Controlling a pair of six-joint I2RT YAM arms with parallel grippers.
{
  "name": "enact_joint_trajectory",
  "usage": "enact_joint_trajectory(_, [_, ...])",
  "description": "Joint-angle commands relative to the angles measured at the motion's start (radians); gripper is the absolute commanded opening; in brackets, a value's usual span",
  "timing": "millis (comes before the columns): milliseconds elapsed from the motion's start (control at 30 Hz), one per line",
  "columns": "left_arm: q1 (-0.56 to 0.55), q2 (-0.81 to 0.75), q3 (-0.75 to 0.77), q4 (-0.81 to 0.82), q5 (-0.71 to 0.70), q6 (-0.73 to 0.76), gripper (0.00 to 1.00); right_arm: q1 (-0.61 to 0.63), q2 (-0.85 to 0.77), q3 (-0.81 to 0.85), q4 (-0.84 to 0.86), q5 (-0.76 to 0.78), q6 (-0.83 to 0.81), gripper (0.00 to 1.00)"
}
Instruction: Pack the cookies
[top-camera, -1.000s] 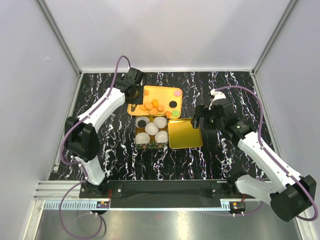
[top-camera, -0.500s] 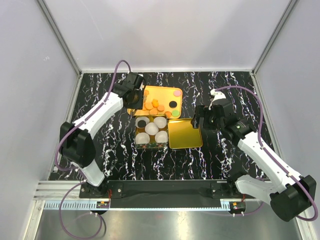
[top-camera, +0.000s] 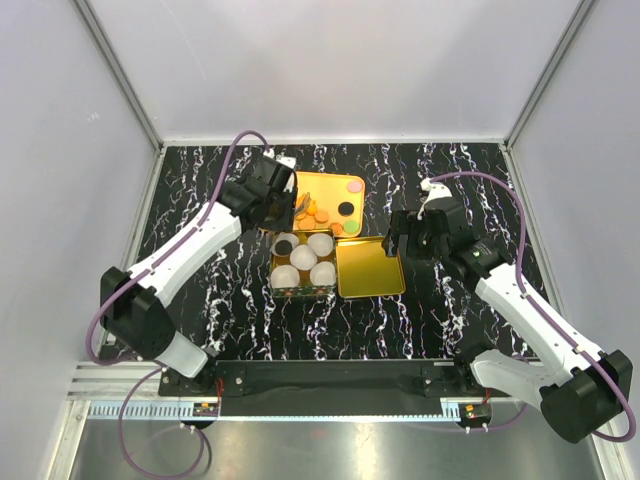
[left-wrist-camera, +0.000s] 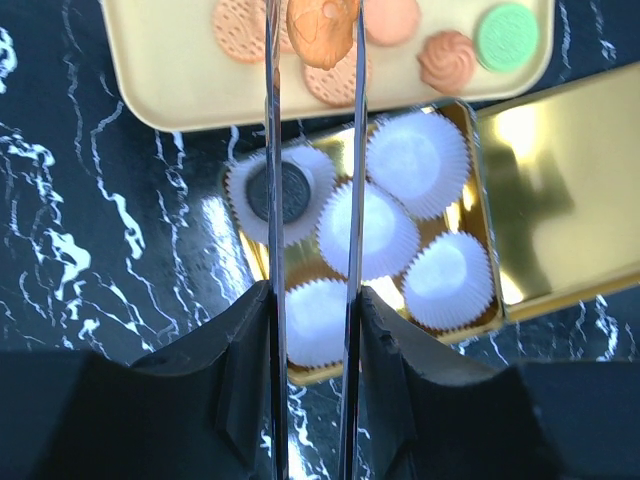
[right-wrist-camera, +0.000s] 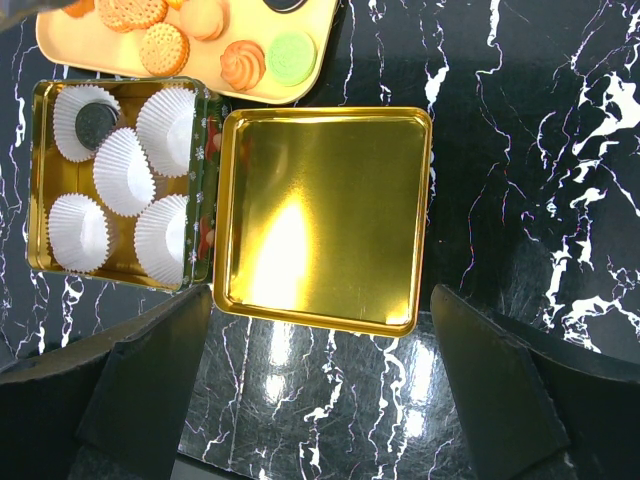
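Note:
Orange, pink, green and black cookies (top-camera: 320, 215) lie on a gold tray (top-camera: 325, 182). My left gripper (top-camera: 300, 206) has long thin metal fingers. It is shut on an orange cookie (left-wrist-camera: 321, 30) and holds it above the tray's near edge, just behind the open tin (top-camera: 275, 270). The tin holds several white paper cups (left-wrist-camera: 366, 230). One black cookie (left-wrist-camera: 280, 192) lies in the far-left cup and also shows in the right wrist view (right-wrist-camera: 96, 121). My right gripper (top-camera: 400, 240) is open and empty beside the lid's right edge.
The tin's gold lid (top-camera: 370, 267) lies open and flat to the right of the tin, and also shows in the right wrist view (right-wrist-camera: 320, 210). The table is black marble-patterned (top-camera: 450, 330), with white walls on three sides.
My left wrist has shifted right and nearer, from the tray's left edge toward the tin, and its elbow has swung back to the left. The right arm has not moved.

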Motion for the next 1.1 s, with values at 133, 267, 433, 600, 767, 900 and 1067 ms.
enact_joint_trajectory(133, [-0.072, -0.108, -0.052, 0.034, 0.033, -0.054, 0.40, -0.005, 0.003, 0.006, 0.027, 0.019, -0.012, 1.00])
enact_joint_trajectory(267, [-0.113, -0.134, -0.093, 0.037, 0.036, -0.072, 0.40, -0.003, 0.003, 0.007, 0.025, 0.020, -0.011, 1.00])
enact_joint_trajectory(433, [-0.139, -0.162, -0.127, 0.036, 0.040, -0.085, 0.40, -0.003, 0.002, 0.004, 0.027, 0.020, -0.009, 1.00])
enact_joint_trajectory(600, [-0.162, -0.168, -0.149, 0.033, 0.045, -0.088, 0.40, -0.003, 0.006, 0.004, 0.027, 0.020, -0.009, 1.00])
enact_joint_trajectory(767, [-0.175, -0.180, -0.164, 0.033, 0.042, -0.092, 0.40, -0.003, 0.006, 0.004, 0.030, 0.019, -0.009, 1.00])
enact_joint_trajectory(900, [-0.182, -0.176, -0.169, 0.036, 0.045, -0.094, 0.40, -0.003, 0.008, 0.004, 0.028, 0.019, -0.011, 1.00])
enact_joint_trajectory(1067, [-0.191, -0.180, -0.183, 0.042, 0.047, -0.100, 0.40, -0.003, 0.003, 0.001, 0.027, 0.020, -0.009, 1.00])
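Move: The left hand holds tongs that already grip an orange cookie. The empty far-right paper cup lies about 7 cm to its right, 2 cm back and 16 cm below. At that depth, the dark cookie's cup is 2 cm back and 1 cm left, the centre cup 5 cm back and 3 cm right. For the right hand, the far-right cup is some 19 cm left, 2 cm ahead and 16 cm below. The left hand draws back 8 cm and right 3.5, bringing the tong-held orange cookie over the far-right cup. ##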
